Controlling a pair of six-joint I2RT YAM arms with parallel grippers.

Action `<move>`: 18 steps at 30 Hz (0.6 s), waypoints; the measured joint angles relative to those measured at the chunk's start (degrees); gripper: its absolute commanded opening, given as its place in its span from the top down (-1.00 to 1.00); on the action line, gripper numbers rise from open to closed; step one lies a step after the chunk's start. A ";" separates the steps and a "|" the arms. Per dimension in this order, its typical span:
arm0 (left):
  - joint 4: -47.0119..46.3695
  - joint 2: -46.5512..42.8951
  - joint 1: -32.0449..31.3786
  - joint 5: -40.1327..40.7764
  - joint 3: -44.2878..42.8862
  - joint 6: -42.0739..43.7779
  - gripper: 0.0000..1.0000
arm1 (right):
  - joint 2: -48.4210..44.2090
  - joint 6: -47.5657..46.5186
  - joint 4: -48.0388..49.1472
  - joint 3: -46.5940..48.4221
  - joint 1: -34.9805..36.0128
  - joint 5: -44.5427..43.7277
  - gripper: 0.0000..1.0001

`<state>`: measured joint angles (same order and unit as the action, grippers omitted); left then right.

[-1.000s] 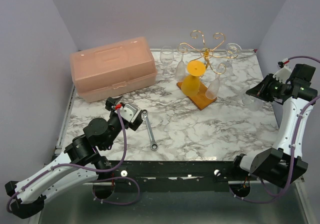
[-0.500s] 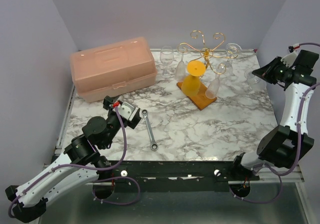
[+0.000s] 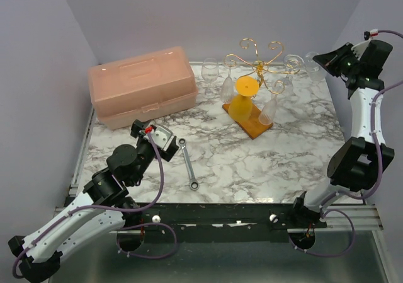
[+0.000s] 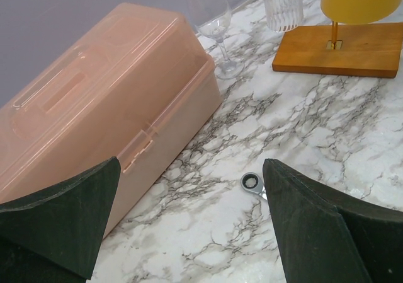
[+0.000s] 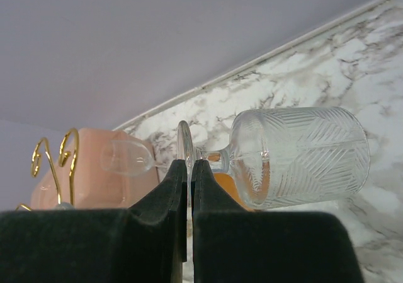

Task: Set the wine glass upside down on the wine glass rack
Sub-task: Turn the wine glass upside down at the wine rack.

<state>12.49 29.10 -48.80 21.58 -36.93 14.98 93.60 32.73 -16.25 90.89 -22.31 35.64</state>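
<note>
High at the back right, my right gripper (image 3: 325, 58) is shut on the foot of a clear patterned wine glass (image 3: 312, 62), held level with the top of the wine glass rack (image 3: 258, 57). In the right wrist view the fingers (image 5: 170, 188) pinch the foot disc (image 5: 184, 141), and the bowl (image 5: 302, 157) lies sideways to the right. The rack's gold curls (image 5: 53, 163) show at the left. A yellow glass (image 3: 242, 100) and clear glasses (image 3: 269, 109) hang from the rack over its orange-brown base (image 3: 255, 129). My left gripper (image 3: 148, 132) is open and empty.
A pink toolbox (image 3: 141, 84) sits at the back left with an upright wine glass (image 3: 210, 70) beside it. A wrench (image 3: 189, 163) lies on the marble table (image 3: 283, 163) beside my left gripper (image 4: 190, 169). Walls close in at the back and both sides.
My right arm has lifted the wine glass up and toward the back, from the table's right edge to beside the rack's top. The left arm has barely shifted.
</note>
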 measured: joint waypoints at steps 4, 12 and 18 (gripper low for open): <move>-0.20 0.00 0.11 -0.04 0.04 0.04 -0.97 | 2.19 3.21 4.31 1.03 3.02 -0.98 0.99; -0.83 0.09 0.50 -0.26 0.46 0.17 -0.97 | 8.50 7.67 9.05 8.15 6.47 -2.14 0.99; -0.87 0.76 0.85 -0.44 0.52 0.22 -0.97 | 13.27 10.82 10.95 14.43 8.00 -2.62 0.99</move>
<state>11.62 29.87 -47.94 21.15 -36.40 15.20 106.87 43.55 -5.30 105.32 -14.31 33.01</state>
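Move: The right hand already holds the clear wine glass by its foot, bowl hanging below. The rack's free back-right hook lies about 15 cm to its left, 3 cm ahead and some 5 cm higher. The wine glass hanging on the right hook is roughly 9 cm left and 4 cm back, a little lower; the rack's hub is about 22 cm left and 3 cm back. From the left hand that free hook is some 34 cm ahead, 44 cm right and 10 cm up. Keeping the wine glass pinched by its foot, the right hand carries it about 8 cm forward, with some 5 cm to the left and 4 cm up, towards the rack's free back-right hook and out beyond the wine glass already hanging on the right. It starts equally forward and left, then goes mostly forward while climbing, the fingertips tipping up by roughly 10 degrees, the hand's left side rising slightly, and the fingers staying shut. ##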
